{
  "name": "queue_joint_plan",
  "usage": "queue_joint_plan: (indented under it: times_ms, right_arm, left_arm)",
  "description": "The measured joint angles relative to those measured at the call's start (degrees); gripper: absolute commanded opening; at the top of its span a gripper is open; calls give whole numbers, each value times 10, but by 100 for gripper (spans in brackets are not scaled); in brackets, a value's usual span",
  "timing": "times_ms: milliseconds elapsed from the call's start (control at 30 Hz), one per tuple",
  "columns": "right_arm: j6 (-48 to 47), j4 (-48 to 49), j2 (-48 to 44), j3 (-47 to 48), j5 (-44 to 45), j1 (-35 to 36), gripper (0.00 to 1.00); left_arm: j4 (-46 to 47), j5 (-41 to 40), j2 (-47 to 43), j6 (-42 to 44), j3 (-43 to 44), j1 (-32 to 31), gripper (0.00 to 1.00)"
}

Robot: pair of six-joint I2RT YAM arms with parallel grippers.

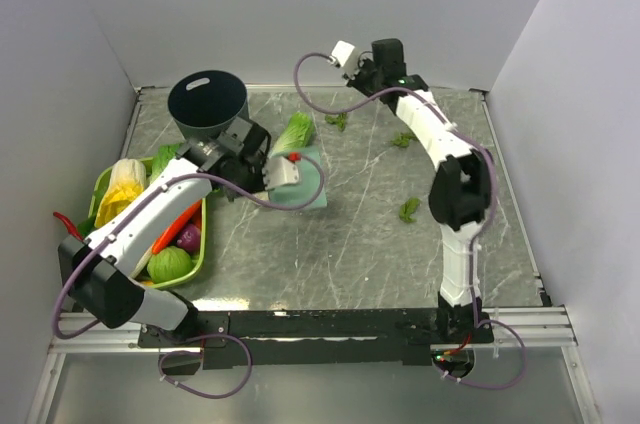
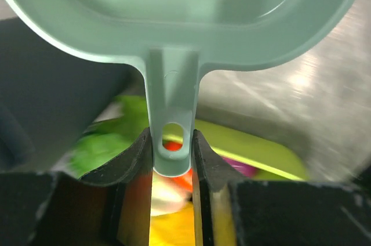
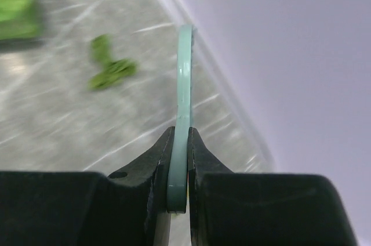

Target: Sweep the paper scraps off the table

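Three dark-green paper scraps lie on the grey marble table: one at the back, one near the right arm, one mid-right. My left gripper is shut on the handle of the teal dustpan; in the left wrist view the pads pinch the handle. My right gripper is at the table's far edge, shut on the thin teal brush handle. A scrap lies to its left. The brush head is hidden.
A dark round bin stands at the back left. A pale-green cabbage lies beside the dustpan. A lime-green tray of vegetables sits at the left edge. White walls enclose the table on three sides.
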Motion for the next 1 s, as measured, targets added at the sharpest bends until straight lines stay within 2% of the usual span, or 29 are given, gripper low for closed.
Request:
queue_joint_plan:
  times_ms: [133, 233, 400, 600, 833, 1000]
  right_arm:
    - [-115, 45, 100, 72, 5, 0, 0]
    - [-201, 80, 133, 77, -14, 0, 0]
    - [-336, 89, 153, 76, -73, 0, 0]
    - [-445, 50, 153, 59, -119, 0, 0]
    - [-518, -21, 113, -46, -128, 0, 0]
    - [-551, -96, -22, -158, -132, 0, 0]
  left_arm:
    - [-19, 33, 0, -14, -65, -11, 1]
    - [-21, 50, 1, -23, -103, -12, 1]
    - [-22, 67, 11, -40, -154, -14, 1]
    - [-17, 82, 11, -64, -172, -14, 1]
    - [-5, 87, 13, -84, -178, -14, 1]
    - [10, 86, 26, -93, -178, -14, 1]
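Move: The scrap I go for with the brush in my right hand lies on the table about 23 cm below that hand, 5 cm to its left and 1 cm back. Another scrap lies 6 cm back and 11 cm right of that hand, the cabbage 13 cm back and 17 cm left. From my left hand, the dustpan's open table spot is about 20 cm down, 4 cm back and 10 cm right, with the cabbage 15 cm ahead and 5 cm right, the vegetable basket 23 cm left and 1 cm back. With my right hand I reach the brush out some 7 cm farther and down, past the scrap, turning the wrist counter-clockwise with its left side dropping, then sink and draw back about 12 cm towards myself, easing up slightly at the end. Meanwhile my left hand lowers the dustpan down and back to the table, its fingers tipping some 20 degrees to point nearly straight down, then holds there. Both grips stay shut on their handles. ##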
